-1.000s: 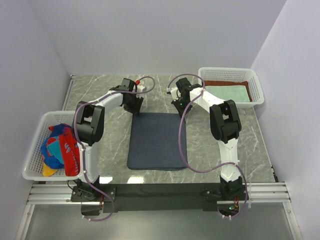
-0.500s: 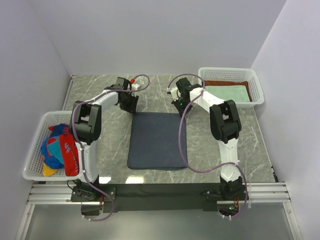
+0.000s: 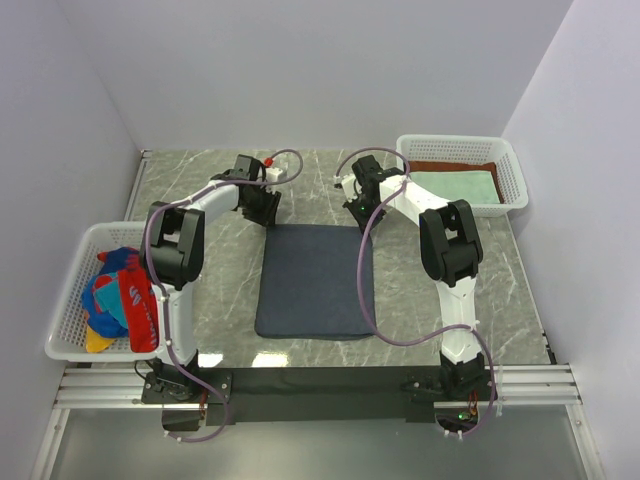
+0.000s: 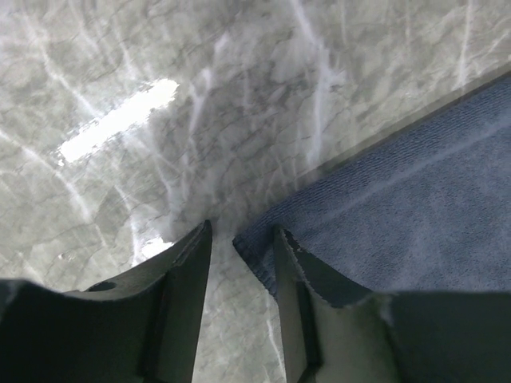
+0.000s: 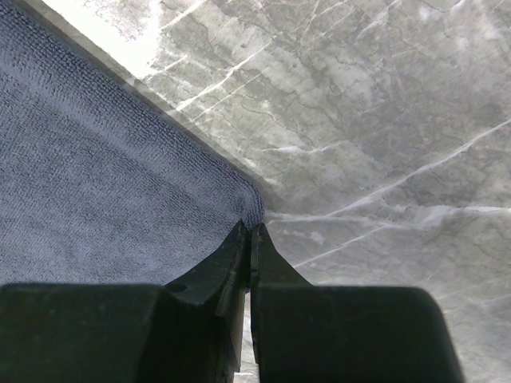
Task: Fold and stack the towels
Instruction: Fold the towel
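A dark slate-blue towel (image 3: 313, 280) lies flat in the middle of the marble table. My left gripper (image 3: 263, 212) hangs low at its far left corner. In the left wrist view the left gripper (image 4: 242, 239) is open, the towel (image 4: 415, 183) corner pokes into the gap, and the right finger (image 4: 299, 275) rests over the cloth. My right gripper (image 3: 354, 214) is at the far right corner. In the right wrist view the right gripper (image 5: 250, 227) is shut, pinching the very tip of the towel (image 5: 96, 175) corner.
A white mesh basket (image 3: 512, 175) at the back right holds a folded mint-green towel (image 3: 455, 186) on a rust-brown one (image 3: 450, 166). Another white basket (image 3: 70, 290) at the left edge holds bright red, blue and yellow towels (image 3: 118, 295). Walls close in on three sides.
My left gripper pulled back and left from the towel's far left corner, then edged back toward it. The right gripper and the towel stayed still.
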Tool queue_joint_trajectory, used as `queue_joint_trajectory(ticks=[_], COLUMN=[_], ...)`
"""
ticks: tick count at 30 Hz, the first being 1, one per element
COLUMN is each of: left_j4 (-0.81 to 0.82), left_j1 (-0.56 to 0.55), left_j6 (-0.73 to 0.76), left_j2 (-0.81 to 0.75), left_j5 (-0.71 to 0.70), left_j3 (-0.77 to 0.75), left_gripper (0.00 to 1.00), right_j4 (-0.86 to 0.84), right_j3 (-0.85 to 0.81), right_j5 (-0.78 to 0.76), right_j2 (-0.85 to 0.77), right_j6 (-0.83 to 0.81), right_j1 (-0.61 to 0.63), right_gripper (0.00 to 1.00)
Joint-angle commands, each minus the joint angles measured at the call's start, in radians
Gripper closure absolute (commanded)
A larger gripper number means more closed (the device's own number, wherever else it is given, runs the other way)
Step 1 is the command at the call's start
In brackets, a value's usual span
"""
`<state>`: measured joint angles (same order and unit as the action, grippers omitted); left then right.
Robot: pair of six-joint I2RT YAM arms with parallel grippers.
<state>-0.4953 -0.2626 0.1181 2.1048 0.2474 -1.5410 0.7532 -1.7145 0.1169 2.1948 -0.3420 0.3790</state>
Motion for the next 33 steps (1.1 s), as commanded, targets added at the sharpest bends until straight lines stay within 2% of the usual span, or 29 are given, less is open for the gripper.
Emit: queue_joint_trajectory(ticks=[1,7,14,18,23,29,33], left_j4=[0.012,-0.006,-0.015,-0.023,-0.022,-0.008,0.007], left_j1=[-0.013,-0.015,-0.017,-0.018,-0.018,-0.015,-0.017], left_j6=[0.015,0.014,0.009,0.014,0.018,0.017,0.022], left_j2=[-0.023,-0.013,-0.003,0.014,0.029,0.037,0.017], left_j5=[0.033,0.044,0.032,0.013,-0.01,-0.034,-0.039], left_j3=[0.019,0.005,0.022,0.021,0.021,0.024,0.016], left_gripper=[0.56,0.56,0.6,0.7,0.77,0.99,0.99], right_j4=[0.012,0.015,0.017,0.017,0.015,0.029,0.018], right_j3=[0.023,0.023,0.023,0.023,0.023,0.001,-0.013], right_j5=[-0.065,-0.066,-0.071,-0.071,-0.071,-0.094,-0.111], right_j2=[-0.006,-0.007,-0.006,-0.004,-0.006,0.008,0.002], right_j6=[-0.022,-0.022,-0.022,-0.022,-0.022,-0.02,-0.022], right_j1=[-0.011,-0.011,-0.011,-0.009,-0.011,-0.011,-0.011], right_gripper=[0.99,0.99,0.99,0.99,0.99,1.0,1.0])
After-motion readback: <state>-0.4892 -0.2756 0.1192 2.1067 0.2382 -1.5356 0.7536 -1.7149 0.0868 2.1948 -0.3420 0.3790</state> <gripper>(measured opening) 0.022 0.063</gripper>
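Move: The navy towel's far left corner lies practically between the left hand's half-open fingers, perhaps 1 cm to the right of the hand point and 1 cm below it. From this hand, the towel's middle is roughly 15 cm back and 9 cm right, and its far right corner about 19 cm right, level with it. The right hand already grips that corner; from there the far left corner is some 19 cm left, level with it. Edging less than 1 cm to the right, the left hand brings its fingers over the navy towel's far left corner, then shuts them fully from a little under half open, pinching the corner close to the table while drifting about half a centimetre back left. The right hand stays put and keeps its pinch on the far right corner. ##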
